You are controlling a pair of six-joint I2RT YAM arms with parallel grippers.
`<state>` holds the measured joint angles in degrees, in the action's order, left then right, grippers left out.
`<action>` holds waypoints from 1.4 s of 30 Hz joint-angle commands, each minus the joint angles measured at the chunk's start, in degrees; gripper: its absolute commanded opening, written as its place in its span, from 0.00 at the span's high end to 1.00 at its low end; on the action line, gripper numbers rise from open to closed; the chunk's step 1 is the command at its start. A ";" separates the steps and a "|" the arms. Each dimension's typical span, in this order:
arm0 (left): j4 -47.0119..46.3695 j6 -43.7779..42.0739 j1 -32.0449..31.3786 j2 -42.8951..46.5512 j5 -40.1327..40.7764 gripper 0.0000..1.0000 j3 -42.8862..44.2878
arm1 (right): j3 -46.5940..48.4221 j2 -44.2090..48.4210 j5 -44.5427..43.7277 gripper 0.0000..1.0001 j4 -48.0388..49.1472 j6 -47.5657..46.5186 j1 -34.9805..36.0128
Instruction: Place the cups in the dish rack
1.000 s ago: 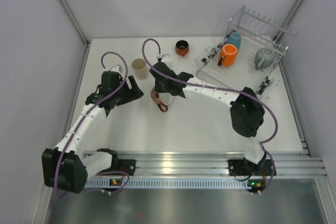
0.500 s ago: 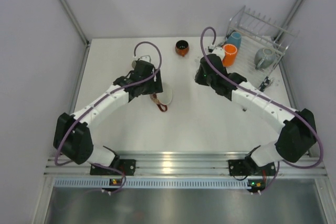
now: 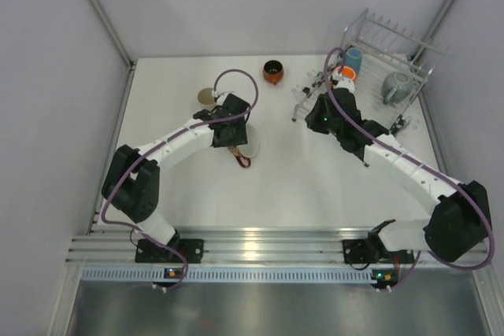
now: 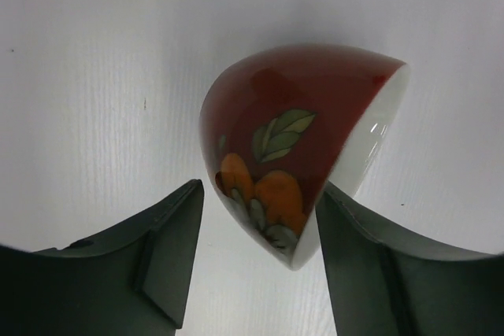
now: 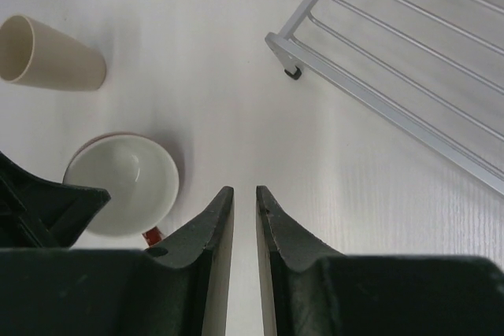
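A red mug (image 4: 299,116) with a leaf-and-fruit pattern and a white inside lies tipped on the table between the fingers of my left gripper (image 4: 260,190). The right finger touches its rim and the left finger stands apart, so the gripper is open. From above, my left gripper (image 3: 239,138) covers most of that mug (image 3: 249,149). A beige tumbler (image 3: 207,97) stands upright behind it. My right gripper (image 5: 244,190) is shut to a thin slit with nothing in it. It hangs over bare table left of the dish rack (image 5: 378,92).
The dish rack (image 3: 417,64) at the back right holds a light blue cup (image 3: 353,59), an orange cup (image 3: 345,75) and a grey mug (image 3: 396,88). A dark-and-orange cup (image 3: 273,71) stands at the back middle. The tumbler (image 5: 51,64) and mug (image 5: 122,182) are left of my right fingers.
My left arm swung right from beside the tumbler to over the red mug, and its jaws have narrowed. My right arm left the mug and moved over to the rack's left corner.
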<state>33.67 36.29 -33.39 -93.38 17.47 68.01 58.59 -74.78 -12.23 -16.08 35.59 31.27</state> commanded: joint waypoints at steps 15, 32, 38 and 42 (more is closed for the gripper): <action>-5.60 -1.04 1.13 5.57 -4.63 1.00 -1.99 | -4.44 2.71 24.60 0.59 10.70 -6.41 -1.47; -55.09 15.90 18.45 28.78 -50.25 1.00 -25.64 | -17.19 7.37 57.67 0.23 43.84 14.24 -0.42; -65.48 20.83 18.18 30.80 -53.86 1.00 -26.17 | -15.61 3.86 58.46 0.24 49.46 18.63 3.71; -68.82 21.62 18.09 31.59 -55.44 1.00 -26.96 | -14.64 0.79 59.34 0.26 55.35 23.01 5.29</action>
<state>-21.28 54.41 -15.09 -64.62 -33.98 40.91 41.25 -72.23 45.23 29.78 54.48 35.09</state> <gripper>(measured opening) 0.160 0.748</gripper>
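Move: The red cup's middle lies about 4 cm to the right of the left hand, 3 cm ahead and 2 cm below its partly open fingers; a beige cup stands some 12 cm ahead and 6 cm to the left of that hand. From the right hand the red cup is roughly 21 cm to the left, about level fore and aft and 13 cm lower, while the rack's nearest corner is 8 cm ahead, 4 cm left and 16 cm below. The red cup's wall is pinched at the rim as the left fingers go on closing, one inside and one outside; then the left hand lifts it about 18 cm, rolling some 60 degrees left side down and tipping its fingers up. Meanwhile the right hand swings back and left towards the cup, about 14 cm each way, rising somewhat, turning counter-clockwise with its left side lifting, and opens wide. ##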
